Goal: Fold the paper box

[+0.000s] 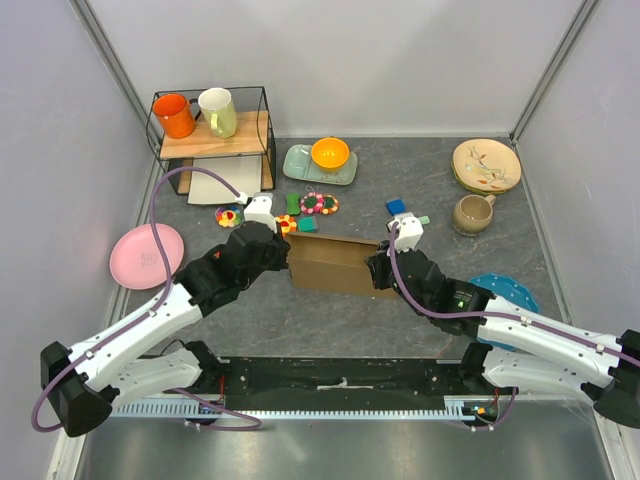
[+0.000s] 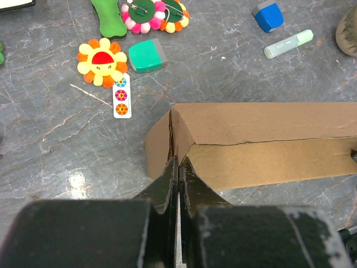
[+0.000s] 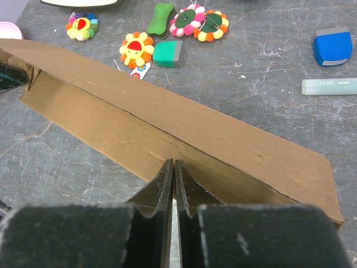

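The paper box [image 1: 335, 262] is a brown cardboard mailer lying mid-table, partly folded, with a long panel bent over its front wall [image 2: 262, 159]. My left gripper [image 1: 286, 256] is shut. Its tips [image 2: 178, 162] touch the box's left end, at the slit where the end flap meets the front wall. My right gripper [image 1: 379, 268] is also shut, with its tips [image 3: 174, 163] against the lower panel of the box [image 3: 167, 120] near its right end. Nothing shows between either pair of fingers.
Behind the box lie flower toys [image 1: 318, 203], a green eraser [image 2: 146, 56], a blue block [image 2: 268, 15] and a highlighter [image 2: 288, 44]. A pink plate [image 1: 147, 255] sits left, a wire shelf [image 1: 212, 140] back left, and a brown mug [image 1: 472, 213] and blue plate [image 1: 505, 293] right.
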`<state>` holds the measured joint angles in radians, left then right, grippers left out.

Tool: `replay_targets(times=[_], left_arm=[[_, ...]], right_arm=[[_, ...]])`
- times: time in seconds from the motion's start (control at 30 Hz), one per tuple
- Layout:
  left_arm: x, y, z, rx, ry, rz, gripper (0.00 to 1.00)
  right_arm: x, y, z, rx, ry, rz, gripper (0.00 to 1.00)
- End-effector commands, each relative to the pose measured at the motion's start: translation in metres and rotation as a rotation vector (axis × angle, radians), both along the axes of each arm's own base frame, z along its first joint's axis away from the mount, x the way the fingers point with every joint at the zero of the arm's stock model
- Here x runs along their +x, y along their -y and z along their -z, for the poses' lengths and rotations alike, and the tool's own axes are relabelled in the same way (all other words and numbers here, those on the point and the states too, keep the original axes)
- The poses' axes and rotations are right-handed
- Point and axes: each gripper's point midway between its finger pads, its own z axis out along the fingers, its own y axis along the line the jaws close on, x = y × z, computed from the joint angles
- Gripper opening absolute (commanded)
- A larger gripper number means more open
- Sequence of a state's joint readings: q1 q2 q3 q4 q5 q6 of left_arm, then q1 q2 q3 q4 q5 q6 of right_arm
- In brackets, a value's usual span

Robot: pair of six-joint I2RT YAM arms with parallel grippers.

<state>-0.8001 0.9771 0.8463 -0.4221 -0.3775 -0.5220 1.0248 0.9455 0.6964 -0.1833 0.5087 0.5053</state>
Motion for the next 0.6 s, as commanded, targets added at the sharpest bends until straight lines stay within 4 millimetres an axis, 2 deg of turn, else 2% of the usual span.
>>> replay_targets(times=[0.0,0.07,0.1,0.17,0.2,0.3,0.43,0.57], left_arm=[[-0.012,-0.042,0.036,0.234,-0.095,-0.039,0.02],[-0.014,-0.039,0.045,0.23,-0.117,-0.032,0.02],[-0.015,-0.037,0.049,0.226,-0.13,-0.027,0.02],[-0.016,-0.037,0.055,0.226,-0.141,-0.031,0.02],[-0.015,-0.037,0.055,0.223,-0.139,-0.032,0.02],[-0.014,-0.036,0.054,0.221,-0.131,-0.034,0.02],[-0.011,-0.032,0.048,0.217,-0.121,-0.027,0.02],[-0.009,-0.028,0.05,0.21,-0.124,-0.022,0.02]], right_arm=[[-0.02,0.032,0.065,-0.242,-0.143,-0.011,0.11],[-0.021,0.031,0.06,-0.224,-0.135,-0.014,0.12],[-0.02,0.03,0.054,-0.209,-0.128,-0.015,0.16],[-0.019,0.028,0.034,-0.162,-0.102,-0.014,0.25],[-0.018,0.028,0.026,-0.146,-0.088,-0.01,0.32],[-0.017,0.026,-0.007,-0.1,-0.055,-0.014,0.39],[-0.019,0.027,-0.052,-0.032,0.008,-0.037,0.41],[-0.019,0.029,-0.086,0.043,0.072,-0.035,0.41]])
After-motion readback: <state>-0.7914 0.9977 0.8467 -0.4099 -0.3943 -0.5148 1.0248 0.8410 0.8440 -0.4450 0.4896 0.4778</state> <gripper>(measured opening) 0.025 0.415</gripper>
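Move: The box lies between the hands: its middle is about 7 cm left and 1 cm ahead of the right hand, some 4 cm below it; from the left hand it is about 13 cm right, 1 cm ahead and 5 cm lower. On the table roughly 12 cm below the right hand, the blue eraser is 18 cm ahead and 6 cm right, the green eraser 15 cm ahead and 14 cm left. The right hand opens its fingers partway and rises about 4 cm, backing off right from the box. ##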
